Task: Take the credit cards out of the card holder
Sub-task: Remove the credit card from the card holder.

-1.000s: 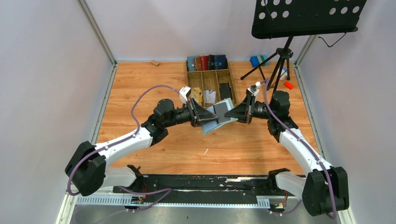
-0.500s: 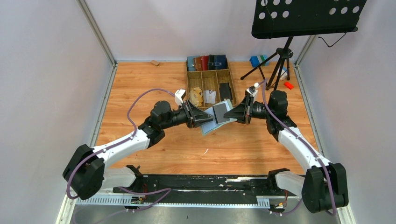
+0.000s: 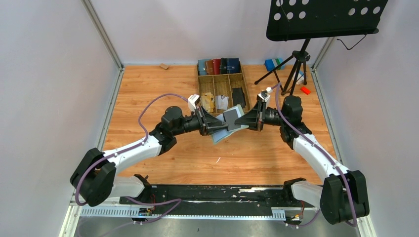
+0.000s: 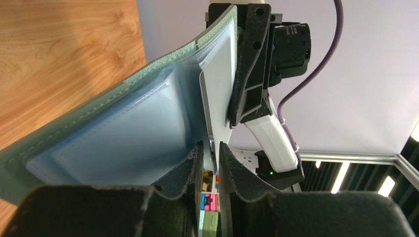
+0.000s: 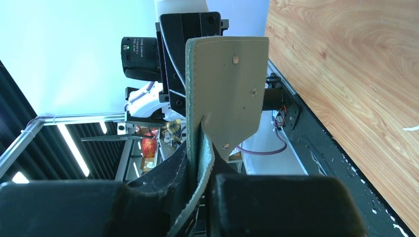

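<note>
The sage-green card holder (image 3: 221, 135) hangs open above the table's middle, held between both arms. My right gripper (image 3: 241, 120) is shut on its right flap; in the right wrist view the green flap (image 5: 232, 74) runs down between that gripper's (image 5: 200, 153) jaws. My left gripper (image 3: 216, 123) comes from the left. In the left wrist view this gripper (image 4: 211, 146) is almost shut around the edge of a grey credit card (image 4: 217, 98), which sticks out of the holder's clear inner pocket (image 4: 123, 133). From above the card (image 3: 231, 118) looks dark grey.
A wooden tray (image 3: 199, 91) stands behind the grippers, with a row of wallets (image 3: 219, 65), a tan paper wad (image 3: 207, 101) and a black item (image 3: 238, 96). A black music stand's tripod (image 3: 291, 69), a red piece (image 3: 305, 90) and blue blocks (image 3: 272, 64) are at the back right.
Both grippers and the card holder have hardly moved. Both grips look the same.
</note>
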Robot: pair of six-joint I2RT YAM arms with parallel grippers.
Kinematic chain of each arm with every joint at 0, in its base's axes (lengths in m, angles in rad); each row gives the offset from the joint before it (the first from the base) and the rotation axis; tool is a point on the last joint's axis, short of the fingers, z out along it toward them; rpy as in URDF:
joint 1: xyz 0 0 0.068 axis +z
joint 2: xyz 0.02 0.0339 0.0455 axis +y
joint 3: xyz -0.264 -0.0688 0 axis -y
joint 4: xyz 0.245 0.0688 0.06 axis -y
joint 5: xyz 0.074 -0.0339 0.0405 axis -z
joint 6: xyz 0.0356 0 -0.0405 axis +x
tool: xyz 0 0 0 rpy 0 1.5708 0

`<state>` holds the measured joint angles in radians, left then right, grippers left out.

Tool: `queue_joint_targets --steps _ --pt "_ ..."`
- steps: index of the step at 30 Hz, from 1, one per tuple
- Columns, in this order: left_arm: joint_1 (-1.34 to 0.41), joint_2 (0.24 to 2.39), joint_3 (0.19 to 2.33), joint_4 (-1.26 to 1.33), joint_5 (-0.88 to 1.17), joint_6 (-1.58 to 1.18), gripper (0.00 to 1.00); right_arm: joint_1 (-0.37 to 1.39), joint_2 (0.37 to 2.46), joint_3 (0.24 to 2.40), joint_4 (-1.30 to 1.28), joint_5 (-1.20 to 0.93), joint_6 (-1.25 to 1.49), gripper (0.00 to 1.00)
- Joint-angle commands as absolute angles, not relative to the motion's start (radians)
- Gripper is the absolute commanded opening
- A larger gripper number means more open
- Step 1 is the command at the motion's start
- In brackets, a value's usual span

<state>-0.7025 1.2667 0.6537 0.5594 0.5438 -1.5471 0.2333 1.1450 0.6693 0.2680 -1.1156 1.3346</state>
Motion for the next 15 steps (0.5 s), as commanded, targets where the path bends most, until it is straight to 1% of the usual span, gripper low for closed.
queue_joint_targets --steps 1,5,8,11,13,15 --pt "-0.704 1.269 0.66 0.678 0.551 -1.588 0.24 0.246 1.146 0.691 0.35 -1.107 1.362 0.12" --pt "-0.704 1.29 0.634 0.805 0.541 -1.65 0.18 0.249 1.145 0.684 0.35 -1.108 1.362 0.1" --pt "-0.704 1.289 0.632 0.818 0.537 -1.652 0.15 0.249 1.147 0.68 0.34 -1.112 1.353 0.09" --pt "-0.704 1.281 0.629 0.812 0.529 -1.649 0.07 0.249 1.149 0.677 0.326 -1.118 1.345 0.09" --pt "-0.704 1.271 0.619 0.81 0.515 -1.649 0.02 0.249 1.15 0.676 0.324 -1.118 1.344 0.12" --pt "-0.703 1.255 0.609 0.8 0.504 -1.643 0.0 0.247 1.15 0.681 0.324 -1.121 1.343 0.22"
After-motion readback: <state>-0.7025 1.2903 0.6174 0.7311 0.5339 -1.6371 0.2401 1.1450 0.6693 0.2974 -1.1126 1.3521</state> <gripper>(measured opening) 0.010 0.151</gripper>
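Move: The credit card stands in its pocket of the opened card holder. Its near edge is already between the left fingertips, and its middle lies about 3 cm to that hand's right and 2 cm ahead, level in height. The holder's middle is some 2 cm to the left hand's right and 1 cm below. The wooden tray is roughly 18 cm straight ahead, some 22 cm lower. From the right hand, still gripping the holder, the card is about 3 cm left and 1 cm ahead. Raise the left gripper about 1.5 cm along the card's near edge, tipping its fingertips up some 5 degrees, then stay there and shut the fingers from about a quarter open to closed, to pinch the card's edge. Hold the other side of the holder steady with the right gripper. ##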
